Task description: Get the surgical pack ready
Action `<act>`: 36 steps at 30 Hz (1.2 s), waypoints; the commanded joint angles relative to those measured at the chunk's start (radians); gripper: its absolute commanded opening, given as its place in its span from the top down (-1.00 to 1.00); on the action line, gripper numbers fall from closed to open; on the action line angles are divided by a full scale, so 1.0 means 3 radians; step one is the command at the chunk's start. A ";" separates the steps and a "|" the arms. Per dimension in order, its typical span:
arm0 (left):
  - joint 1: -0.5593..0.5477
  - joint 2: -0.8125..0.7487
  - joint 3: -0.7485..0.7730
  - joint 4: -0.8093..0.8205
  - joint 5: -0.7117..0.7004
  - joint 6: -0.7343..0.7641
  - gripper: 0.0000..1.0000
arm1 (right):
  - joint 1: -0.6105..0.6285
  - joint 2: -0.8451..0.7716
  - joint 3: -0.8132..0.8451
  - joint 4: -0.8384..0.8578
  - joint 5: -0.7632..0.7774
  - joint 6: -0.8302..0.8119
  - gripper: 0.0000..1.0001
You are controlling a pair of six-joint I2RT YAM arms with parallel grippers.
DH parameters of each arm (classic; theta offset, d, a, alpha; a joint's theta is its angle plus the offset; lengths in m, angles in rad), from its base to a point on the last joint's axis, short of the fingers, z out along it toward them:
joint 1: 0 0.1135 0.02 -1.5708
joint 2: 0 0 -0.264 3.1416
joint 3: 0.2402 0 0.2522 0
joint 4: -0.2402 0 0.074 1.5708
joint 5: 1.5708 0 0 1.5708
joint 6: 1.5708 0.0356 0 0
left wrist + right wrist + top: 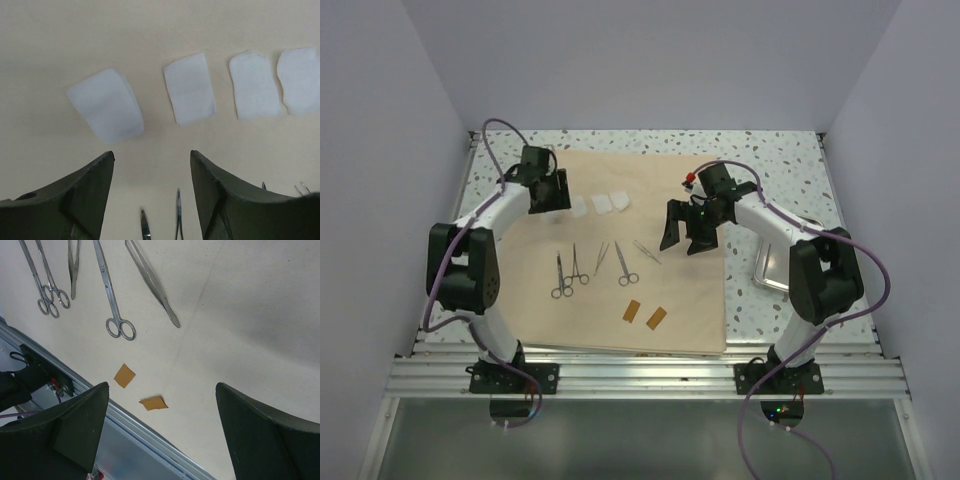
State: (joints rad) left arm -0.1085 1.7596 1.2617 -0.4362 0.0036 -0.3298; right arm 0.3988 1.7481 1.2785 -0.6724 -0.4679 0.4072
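Note:
The surgical pack, a large tan fabric sheet (690, 300), lies spread flat on the table. Several white gauze squares (189, 89) sit in a row near its far edge. Silver scissors (112, 295) and forceps (152, 285) lie in a row at its middle. Two small brown squares (124, 375) rest near its front edge. My left gripper (152, 153) hovers open over the sheet just short of the gauze, with nothing between its fingers. My right gripper (161, 385) hangs open above the sheet's right half, empty.
A shiny steel tray (770, 268) sits on the speckled tabletop right of the sheet, partly behind my right arm. The metal rail (640, 375) runs along the front edge. Grey walls close in the back and both sides.

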 commanded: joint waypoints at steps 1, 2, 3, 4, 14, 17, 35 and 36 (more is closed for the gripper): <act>-0.0262 0.0229 0.0309 -0.0320 -0.0860 0.0230 -0.33 | -0.0010 -0.0034 -0.0018 0.0053 -0.0102 0.0013 -0.83; -0.0313 0.0270 0.0375 -0.0325 -0.0932 0.0296 -0.33 | -0.0005 -0.0039 -0.0023 0.0058 -0.0102 0.0013 -0.83; -0.0384 0.0306 0.0396 -0.0320 -0.1008 0.0332 -0.33 | -0.0010 -0.0054 -0.0038 0.0058 -0.0097 0.0013 -0.83; -0.0410 0.0382 0.0416 -0.0325 -0.1055 0.0358 -0.29 | -0.0005 -0.0064 -0.0048 0.0058 -0.0097 0.0013 -0.83; -0.0518 0.0690 0.0626 -0.0509 -0.1438 0.0537 -0.18 | -0.0005 -0.0090 -0.0094 0.0078 -0.0097 0.0003 -0.84; -0.0533 0.0731 0.0611 -0.0423 -0.1444 0.0583 -0.17 | -0.0010 -0.0080 -0.0084 0.0083 -0.0102 0.0008 -0.84; -0.0554 0.1038 0.0851 -0.0376 -0.1628 0.0736 0.13 | -0.0010 -0.0075 -0.0099 0.0073 -0.0087 -0.0008 -0.84; -0.0554 0.1053 0.0861 -0.0371 -0.1673 0.0746 0.15 | -0.0015 -0.0075 -0.0094 0.0073 -0.0082 -0.0008 -0.84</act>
State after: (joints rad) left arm -0.2699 2.0621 1.4727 -0.5694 -0.4515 -0.1337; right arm 0.3988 1.7481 1.2503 -0.6659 -0.4679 0.4072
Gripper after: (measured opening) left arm 0.433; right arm 0.917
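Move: The stacked gauze, the leftmost pad, lies about 3 cm ahead of the left hand, 3 cm to its left and 7 cm below. The next single gauze is some 7 cm to the right of the stack and 2 cm farther out; a third gauze stands about 13 cm right of the stack and 3 cm farther out. A scissor-like clamp lies roughly 12 cm back and 4 cm right of the left hand. From the right hand, the stack is about 14 cm ahead and 33 cm left. The left hand sinks about 5.5 cm towards the gauze stack, swinging briefly out to its right and then back left, while it rolls some 30 degrees so the fingers slant down to the left. Low over the stack's right edge it slows and creeps on forward and down, the fingers narrowing from about two-thirds open to under half, with the near right corner coming between the tips but no grip yet to be seen. ##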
